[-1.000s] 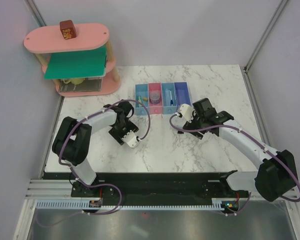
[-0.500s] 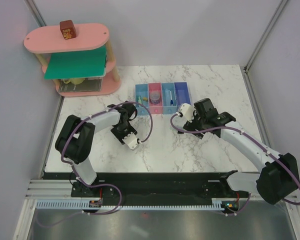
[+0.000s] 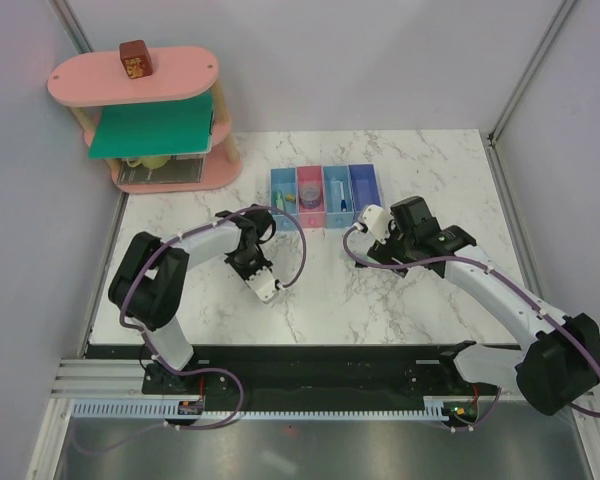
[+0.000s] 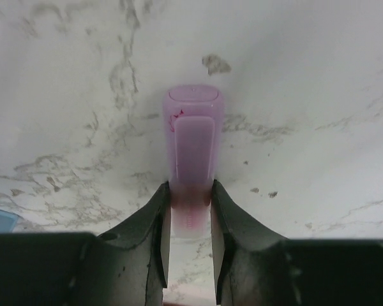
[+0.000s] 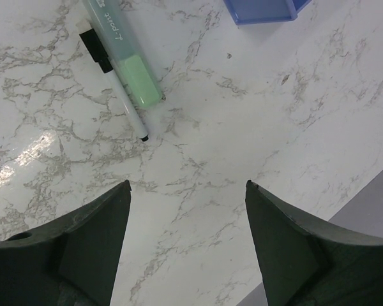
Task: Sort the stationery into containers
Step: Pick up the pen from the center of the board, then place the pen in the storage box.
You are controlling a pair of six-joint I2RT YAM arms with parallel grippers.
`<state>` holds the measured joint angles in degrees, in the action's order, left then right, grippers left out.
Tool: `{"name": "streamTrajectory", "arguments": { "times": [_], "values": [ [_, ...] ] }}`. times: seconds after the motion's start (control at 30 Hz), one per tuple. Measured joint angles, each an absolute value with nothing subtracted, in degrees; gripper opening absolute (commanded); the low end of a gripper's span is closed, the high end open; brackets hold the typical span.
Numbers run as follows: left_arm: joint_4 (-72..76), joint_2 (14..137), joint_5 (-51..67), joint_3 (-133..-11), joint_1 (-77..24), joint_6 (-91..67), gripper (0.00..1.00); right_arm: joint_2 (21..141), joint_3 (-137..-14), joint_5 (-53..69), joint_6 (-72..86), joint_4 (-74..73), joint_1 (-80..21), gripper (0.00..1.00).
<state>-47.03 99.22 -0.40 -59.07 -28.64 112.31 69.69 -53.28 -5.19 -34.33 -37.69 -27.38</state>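
In the left wrist view my left gripper point(image 4: 189, 189) is shut on the near end of a lilac-pink flat bar point(image 4: 193, 137) that lies on the marble table. In the top view the left gripper point(image 3: 250, 255) sits in front of the row of four joined bins point(image 3: 323, 177), and the bar is hidden under it. In the right wrist view my right gripper point(image 5: 188, 191) is open and empty. A mint green bar point(image 5: 124, 51) and a thin black-and-white pen point(image 5: 115, 86) lie side by side ahead of it. The right gripper point(image 3: 380, 248) is right of the bins.
A corner of the darker blue bin point(image 5: 262, 11) shows in the right wrist view. The bins hold small items, among them a pen point(image 3: 338, 196) and a round piece point(image 3: 308, 195). A big pink oval shelf point(image 3: 140, 80) with a brown block point(image 3: 134, 58) stands at the back left.
My left wrist has shifted slightly right and nearer, staying low over the table. My right arm has risen a little.
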Motion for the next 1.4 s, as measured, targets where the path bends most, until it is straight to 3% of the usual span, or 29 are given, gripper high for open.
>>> {"name": "streamTrajectory", "arguments": {
  "times": [0.17, 0.47, 1.0, 1.4],
  "values": [
    [-54.9, 98.1, 10.9, -63.4, -29.8, 106.9, 0.02, 69.7, -52.5, -5.3, -33.8, -36.8, -27.4, 0.81],
    [-60.7, 97.2, 30.8, -86.1, -30.3, 85.0, 0.02, 69.5, -48.1, -5.7, -33.6, -36.3, -27.3, 0.83],
    [-53.2, 131.7, 45.9, -126.6, -30.2, 41.3, 0.02, 63.5, -41.7, -6.1, -29.3, -32.5, -25.5, 0.84],
    [-32.6, 135.8, 52.8, -129.9, -30.1, 18.5, 0.02, 63.4, -40.7, -6.4, -28.5, -30.7, -25.5, 0.84]
  ]
}}
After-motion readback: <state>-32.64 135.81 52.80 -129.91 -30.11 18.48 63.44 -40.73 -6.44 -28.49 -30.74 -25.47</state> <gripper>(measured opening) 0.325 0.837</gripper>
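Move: The left hand, low over the board, already grips the pink highlighter; the dark blue compartment lies about 16 cm ahead and 32 cm to its right, the light blue one with a pen 16 ahead and 26 right, the pink one 16 ahead and 19 right. The right hand, open, has the black-capped pen about 5 cm ahead, 9 cm left and 11 cm below, the green highlighter 3 cm beyond that pen. Left hand swings pink highlighter 30 cm right, up, forward towards dark blue compartment; right hand sinks 4 cm. ##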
